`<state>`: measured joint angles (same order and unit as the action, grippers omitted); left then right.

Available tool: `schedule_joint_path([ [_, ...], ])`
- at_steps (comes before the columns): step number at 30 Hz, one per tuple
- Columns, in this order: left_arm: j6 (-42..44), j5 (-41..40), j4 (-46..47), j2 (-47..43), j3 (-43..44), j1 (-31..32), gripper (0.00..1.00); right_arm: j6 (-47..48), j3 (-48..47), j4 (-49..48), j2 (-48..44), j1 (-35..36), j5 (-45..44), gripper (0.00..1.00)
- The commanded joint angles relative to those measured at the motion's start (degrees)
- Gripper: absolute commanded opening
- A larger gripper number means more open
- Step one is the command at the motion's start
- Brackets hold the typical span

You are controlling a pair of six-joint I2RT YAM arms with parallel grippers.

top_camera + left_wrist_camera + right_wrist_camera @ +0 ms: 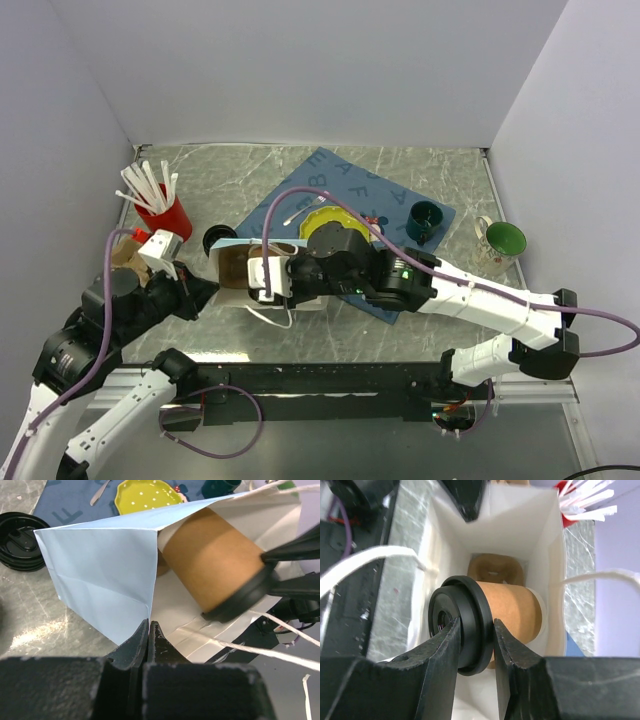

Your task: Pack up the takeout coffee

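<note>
The takeout coffee (512, 607), a tan paper cup with a black lid (470, 625), lies on its side in the mouth of a white paper bag (540, 540). My right gripper (476, 625) is shut on it at the lid's rim. A brown cardboard cup carrier (495, 570) sits deeper in the bag. In the left wrist view the cup (210, 565) reaches into the bag (100, 565), bottom first. My left gripper (148, 622) is shut on the bag's left edge. From above, the bag (232, 262) lies between both arms.
A red cup of white straws (160, 210) and a stack of tan cups (125, 255) stand at the left. Loose black lids (218, 240) lie beside the bag. On the blue letter mat (340, 180) are a yellow plate (325, 222) and a dark teal mug (425, 220). A green-lined mug (500, 242) stands at right.
</note>
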<state>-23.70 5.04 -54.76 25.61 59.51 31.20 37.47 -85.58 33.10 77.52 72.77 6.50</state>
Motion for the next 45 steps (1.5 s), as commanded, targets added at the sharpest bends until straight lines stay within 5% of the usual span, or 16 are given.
schedule_joint_path([
  [1, 0.6, -1.9, 2.3, 1.8, 1.5, -0.1, 0.01, -5.3, -2.7, -5.2, -2.8, 0.2, 2.6, 0.0],
  [19, -7.8, -3.4, -0.7, 4.0, 1.9, -0.1, 0.01, -29.6, -11.7, -7.9, -3.9, 0.1, 4.7, 0.0],
  [28, -11.4, -3.7, -6.3, 7.8, 5.7, -0.1, 0.01, -44.1, -24.9, -2.7, -1.8, -3.5, 3.0, 0.0],
  [34, -12.2, -4.4, -9.3, 9.3, 7.6, -0.1, 0.01, -61.5, -23.1, -1.8, -5.3, -10.3, -0.3, 0.0],
  [45, -12.5, -7.5, -14.1, 11.7, 9.4, -0.1, 0.01, -77.0, -7.7, 11.4, -22.4, -12.4, -8.2, 0.0],
])
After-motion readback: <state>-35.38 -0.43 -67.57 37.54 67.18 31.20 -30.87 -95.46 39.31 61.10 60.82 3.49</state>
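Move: The right hand holds the lidded coffee cup sideways in the bag's mouth; the brown carrier on the bag's floor lies about 5 cm left, 1 cm ahead and some 17 cm below. From that hand, the yellow plate is roughly 11 cm ahead and 12 cm right, the black lids about 9 cm ahead and 14 cm left, both near table height. From the left hand, pinching the bag's rim, the carrier lies about 3 cm ahead, 8 cm right, 15 cm below. Right hand lifts its cup about 20 cm clear, then swings right and down; left still pinches the bag. ##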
